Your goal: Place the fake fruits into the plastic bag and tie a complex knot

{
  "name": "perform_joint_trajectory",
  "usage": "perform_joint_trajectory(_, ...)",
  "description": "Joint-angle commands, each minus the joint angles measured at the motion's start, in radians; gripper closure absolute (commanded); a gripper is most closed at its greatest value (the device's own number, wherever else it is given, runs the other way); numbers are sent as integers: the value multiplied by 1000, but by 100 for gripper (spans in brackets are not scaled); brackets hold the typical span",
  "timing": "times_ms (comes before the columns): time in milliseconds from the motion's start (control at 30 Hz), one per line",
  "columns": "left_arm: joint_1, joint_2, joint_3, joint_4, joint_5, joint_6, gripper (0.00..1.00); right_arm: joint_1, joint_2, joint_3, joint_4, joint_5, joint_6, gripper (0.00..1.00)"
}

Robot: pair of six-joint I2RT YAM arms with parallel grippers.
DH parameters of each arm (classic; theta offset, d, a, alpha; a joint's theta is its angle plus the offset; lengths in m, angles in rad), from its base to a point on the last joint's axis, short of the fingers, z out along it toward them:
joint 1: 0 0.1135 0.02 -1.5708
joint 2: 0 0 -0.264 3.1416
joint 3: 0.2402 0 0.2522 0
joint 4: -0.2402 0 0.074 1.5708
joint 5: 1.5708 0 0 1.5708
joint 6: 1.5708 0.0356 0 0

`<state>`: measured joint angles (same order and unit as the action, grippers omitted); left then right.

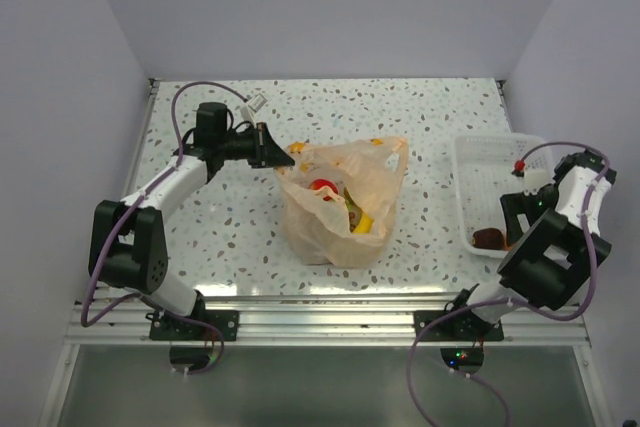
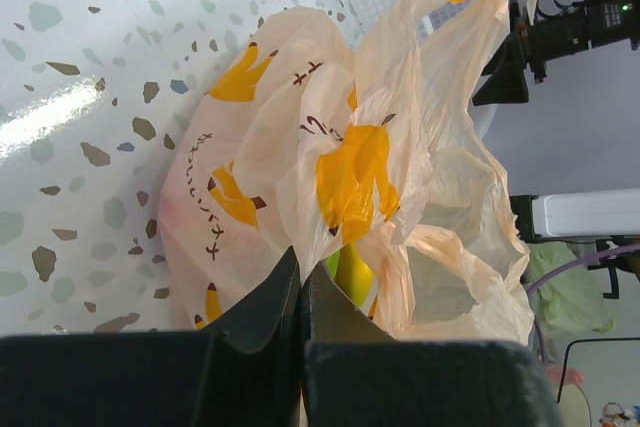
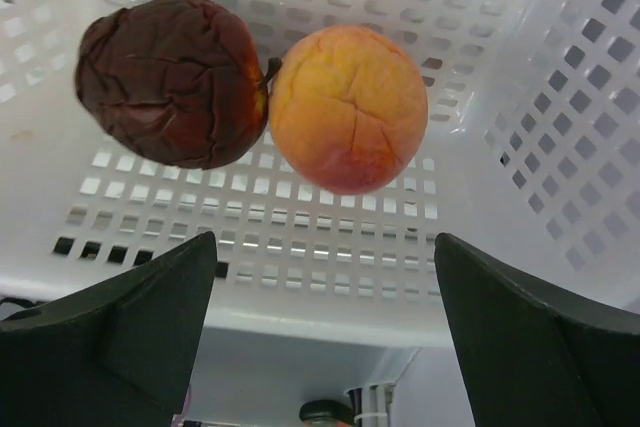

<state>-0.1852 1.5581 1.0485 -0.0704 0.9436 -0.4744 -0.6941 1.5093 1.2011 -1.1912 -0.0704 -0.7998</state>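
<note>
The pale orange plastic bag (image 1: 345, 209) stands open in the middle of the table, with a red fruit (image 1: 322, 187) and a yellow banana (image 1: 362, 220) showing inside. My left gripper (image 1: 283, 159) is shut on the bag's upper left edge. In the left wrist view the plastic bag (image 2: 350, 167) runs into the closed tips of my left gripper (image 2: 301, 265). My right gripper (image 3: 323, 239) hangs open over the white basket (image 3: 300, 267), just short of a dark maroon fruit (image 3: 170, 82) and an orange fruit (image 3: 348, 107). No knot shows.
The white perforated basket (image 1: 480, 152) sits at the table's right side, with the maroon fruit (image 1: 488, 238) at its near end under my right gripper (image 1: 508, 227). Grey walls close the table at the back and both sides.
</note>
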Motion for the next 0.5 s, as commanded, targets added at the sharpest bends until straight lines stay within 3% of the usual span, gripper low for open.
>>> perform_joint_trajectory(0, 7, -26, 15, 15, 23, 23, 100, 1, 34, -49, 111, 69, -27, 7)
perform_joint_trajectory(300, 7, -20, 7, 20, 21, 23, 100, -1, 143, -97, 252, 75, 2, 16)
perform_joint_trajectory(433, 7, -16, 8, 21, 20, 25, 100, -1, 163, -77, 251, 51, 19, 29)
perform_joint_trajectory(467, 7, -15, 8, 21, 21, 25, 100, -1, 163, -58, 246, 43, 19, 38)
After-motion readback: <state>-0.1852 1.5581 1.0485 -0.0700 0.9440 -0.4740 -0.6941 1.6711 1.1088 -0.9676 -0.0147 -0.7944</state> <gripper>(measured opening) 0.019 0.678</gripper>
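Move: The peach lies in the tray about 7 cm below the right hand, some 2 cm ahead and 2 cm to its right. Next to it the brown fruit sits roughly 8 cm to the peach's left and 1 cm farther out; the tray's right wall stands about 9 cm to the right of the hand and 2 cm ahead of it. From the left hand the peach is about 55 cm to the right, 15 cm back and 15 cm lower. Onto the peach the right hand comes down about 6 cm, fingers pointing down, easing some 2 cm to the right and late on a touch forward, and slowing near the bottom. The wide-open fingers start to close in the second half, ending by about a quarter narrower, one on either side of the peach and seemingly just touching it. The left hand keeps its pinch on the bag's rim. ##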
